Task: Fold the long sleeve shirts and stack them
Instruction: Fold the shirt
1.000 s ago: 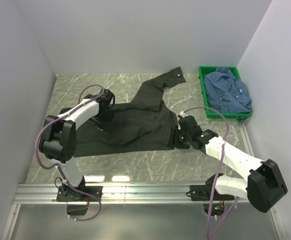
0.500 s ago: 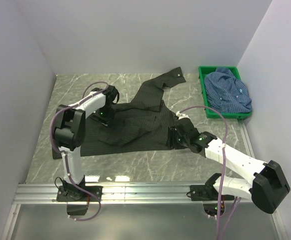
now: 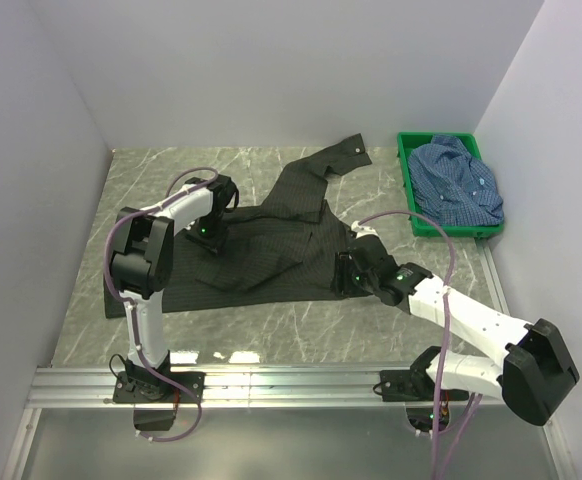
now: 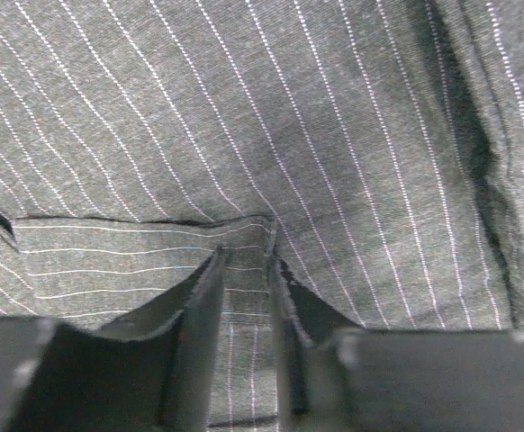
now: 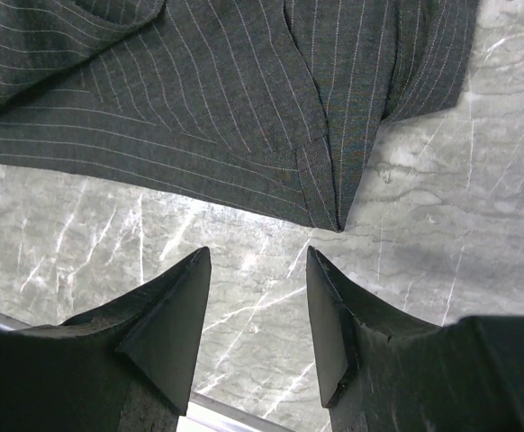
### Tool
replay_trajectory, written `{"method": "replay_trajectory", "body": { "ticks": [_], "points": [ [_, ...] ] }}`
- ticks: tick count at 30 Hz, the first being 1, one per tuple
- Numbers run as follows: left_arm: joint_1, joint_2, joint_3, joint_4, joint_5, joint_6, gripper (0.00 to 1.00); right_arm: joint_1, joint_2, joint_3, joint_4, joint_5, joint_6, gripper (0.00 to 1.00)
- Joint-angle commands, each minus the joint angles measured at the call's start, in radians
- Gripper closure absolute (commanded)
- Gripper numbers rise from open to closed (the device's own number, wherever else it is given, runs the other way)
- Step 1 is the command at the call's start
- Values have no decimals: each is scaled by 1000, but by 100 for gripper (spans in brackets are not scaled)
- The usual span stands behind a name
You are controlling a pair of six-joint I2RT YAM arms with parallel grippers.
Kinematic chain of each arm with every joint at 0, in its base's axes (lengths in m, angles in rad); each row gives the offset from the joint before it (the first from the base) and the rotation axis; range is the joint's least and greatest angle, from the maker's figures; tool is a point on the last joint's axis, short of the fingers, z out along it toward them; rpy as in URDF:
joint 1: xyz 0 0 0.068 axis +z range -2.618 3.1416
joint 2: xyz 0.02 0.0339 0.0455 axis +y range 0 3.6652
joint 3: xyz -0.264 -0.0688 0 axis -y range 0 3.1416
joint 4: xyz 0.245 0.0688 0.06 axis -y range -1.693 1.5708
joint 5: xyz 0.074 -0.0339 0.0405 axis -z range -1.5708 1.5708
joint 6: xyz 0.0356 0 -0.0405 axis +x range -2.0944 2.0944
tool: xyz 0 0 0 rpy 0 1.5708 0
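The black shirt point(image 3: 271, 245) with fine pale stripes lies spread on the marble table, one sleeve reaching to the back right. My left gripper point(image 3: 211, 245) is pressed down on its left part. In the left wrist view the gripper point(image 4: 244, 261) has its jaws narrowed around a raised fold of the striped cloth point(image 4: 334, 135) at a hem edge. My right gripper point(image 3: 343, 272) hovers open at the shirt's near right corner. In the right wrist view the gripper point(image 5: 255, 261) has bare marble between its fingers, just short of the hem corner point(image 5: 334, 220). The blue checked shirt point(image 3: 456, 180) lies crumpled in the crate.
A green plastic crate point(image 3: 408, 190) stands at the back right against the right wall. White walls close the table on the left, back and right. An aluminium rail point(image 3: 291, 385) runs along the near edge by the arm bases.
My left gripper has moved down onto the shirt's body, and its jaws have narrowed on the cloth. My right gripper has barely moved and stays near the hem corner, still open.
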Motion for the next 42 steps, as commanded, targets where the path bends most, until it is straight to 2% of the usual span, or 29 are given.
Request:
{"method": "replay_trajectory", "body": {
  "ticks": [1, 6, 13, 25, 33, 39, 42],
  "points": [
    [2, 5, -12, -9, -1, -4, 69, 6, 10, 6, 40, 25, 2, 46],
    [2, 2, -21, -9, 0, 5, 84, 6, 15, 2, 46, 25, 6, 46],
    [2, -4, -23, -13, 0, 22, 99, 7, 15, -2, 54, 20, 6, 46],
    [-26, -91, 55, -76, -58, 55, 100, 6, 53, 8, 83, 11, 13, 47],
    [-90, -129, 181, -106, -179, 102, 99, 7, 24, 2, 79, 14, 32, 47],
    [-133, -180, 239, 6, -272, 237, 100, 6, 1, 11, 62, 28, 43, 48],
    [-141, -209, 266, 127, -289, 413, 99, 6, -16, 9, 60, 31, 48, 48]
  ]
}}
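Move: Right at the left fingertips, hardly 1 cm below them, lies the corner of the folded-in sleeve's cuff, flat on the shirt. The shirt's far edge runs about 8 cm straight ahead of this hand; the other sleeve, bent outward beyond the shirt, has its middle some 15 cm ahead and 22 cm to the right. From the idle right hand the cuff corner lies roughly 14 cm ahead, 26 cm left and 7 cm down. Closing its half-open fingers fully on the cuff corner while almost standing still, the left hand pinches it, then lifts it off the shirt, slowly at first and then quickly, about 12 cm up. As it rises it swings some 4 cm forward and 3 cm right towards the shirt's far edge, the fingertips tipping outward roughly 20 degrees and the hand turning clockwise. ##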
